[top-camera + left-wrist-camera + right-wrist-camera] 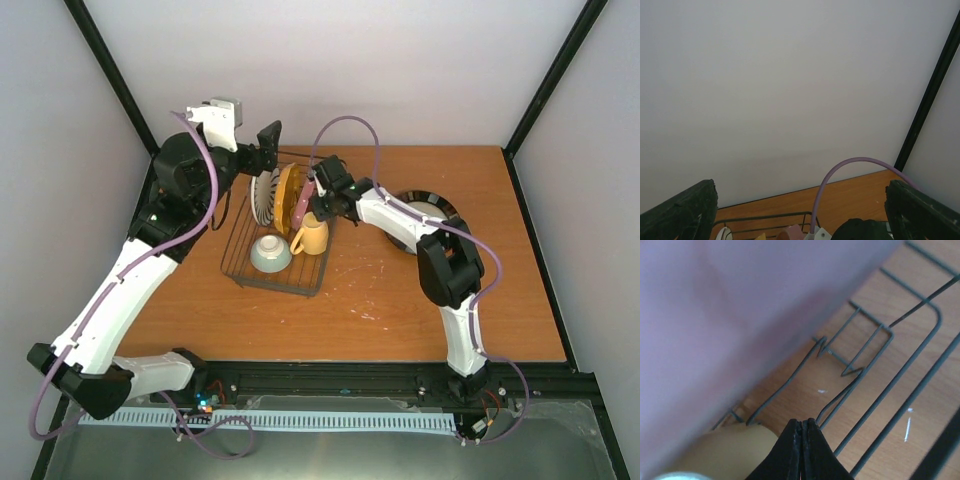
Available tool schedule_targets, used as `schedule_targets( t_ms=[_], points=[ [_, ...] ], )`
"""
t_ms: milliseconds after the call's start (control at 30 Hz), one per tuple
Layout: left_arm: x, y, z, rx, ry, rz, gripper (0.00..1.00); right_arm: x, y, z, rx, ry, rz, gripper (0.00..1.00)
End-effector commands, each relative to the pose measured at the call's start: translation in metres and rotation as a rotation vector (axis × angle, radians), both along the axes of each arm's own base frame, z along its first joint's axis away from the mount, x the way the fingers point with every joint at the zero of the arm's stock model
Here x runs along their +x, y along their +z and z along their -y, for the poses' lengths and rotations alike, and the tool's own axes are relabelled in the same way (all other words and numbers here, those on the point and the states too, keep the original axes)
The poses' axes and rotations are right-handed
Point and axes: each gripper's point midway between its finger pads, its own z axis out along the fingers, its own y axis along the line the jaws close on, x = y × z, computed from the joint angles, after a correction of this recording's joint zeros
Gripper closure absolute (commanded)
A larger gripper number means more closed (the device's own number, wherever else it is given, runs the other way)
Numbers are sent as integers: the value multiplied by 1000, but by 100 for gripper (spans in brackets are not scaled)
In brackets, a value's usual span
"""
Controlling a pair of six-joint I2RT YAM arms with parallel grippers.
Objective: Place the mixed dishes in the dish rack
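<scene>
The dish rack point(252, 271) holds a striped white plate point(264, 195), an orange-yellow plate point(286, 197) and a pink plate point(302, 205) on edge. A pale bowl point(270, 253) and a yellow mug point(311, 238) stand in it too. My right gripper point(316, 198) is shut and empty, just right of the pink plate. In the right wrist view its tips point(801, 426) sit over the rack wires point(880, 370), between the pink plate point(715, 315) and the mug point(725, 450). My left gripper point(268, 138) hangs open above the rack's far end, its fingers point(685, 212) wide apart. A dark-rimmed plate point(432, 203) lies on the table.
The dark-rimmed plate lies right of the rack, partly under the right arm point(400, 220). A purple cable point(840, 170) arcs over the rack's far edge point(765, 217). White walls and black frame posts point(932, 95) close the table's back and sides.
</scene>
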Motion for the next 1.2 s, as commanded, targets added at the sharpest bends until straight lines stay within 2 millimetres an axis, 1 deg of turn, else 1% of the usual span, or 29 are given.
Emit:
schedule_targets(
  t_ms=[0,133,233,433,567,833,1000,1167],
  points=[
    [-5,8,-10,12,22,34,9,-11,-10,-9,-8,50,-64,97],
    [-2,3,-9,10,21,26,9,-23,-18,-14,10,92,-123,97],
    [0,-3,-7,5,17,13,9,-33,-20,-19,42,126,-162,97],
    [1,-8,-6,-7,14,2,9,-56,-20,-23,81,199,-233,97],
    [0,-7,-7,-13,15,3,10,-71,-15,-25,95,256,-282,97],
    [-2,-8,-8,-30,15,-3,10,-105,-2,-20,84,356,-372,97],
    [-3,-10,-8,-47,8,-12,11,-125,1,-23,81,412,-403,97],
    [-5,-14,-7,-58,0,-21,12,-144,6,-33,119,469,-427,97]
  ],
)
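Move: The closed right hand is down inside the rack. The upside-down mug lies about 8 cm back towards the base from its fingertips, 2 cm left and 5 cm lower. The pink plate stands some 4 cm left of the fingers, the orange plate about 8 cm left. The bowl sits roughly 10 cm left of the mug and 5 cm nearer the base. From the raised left hand the mug is about 13 cm right, 2 cm ahead and 40 cm below. Shut fingertips come against the forward right side of the mug and push it back and left: the right hand first sinks about 2 cm, then sweeps some 11 cm back towards the base with a slight drift left, while the wrist tips the fingers steeper and turns counter-clockwise, some 30 degrees in all. The empty left hand only sinks about 3 cm, staying open. ##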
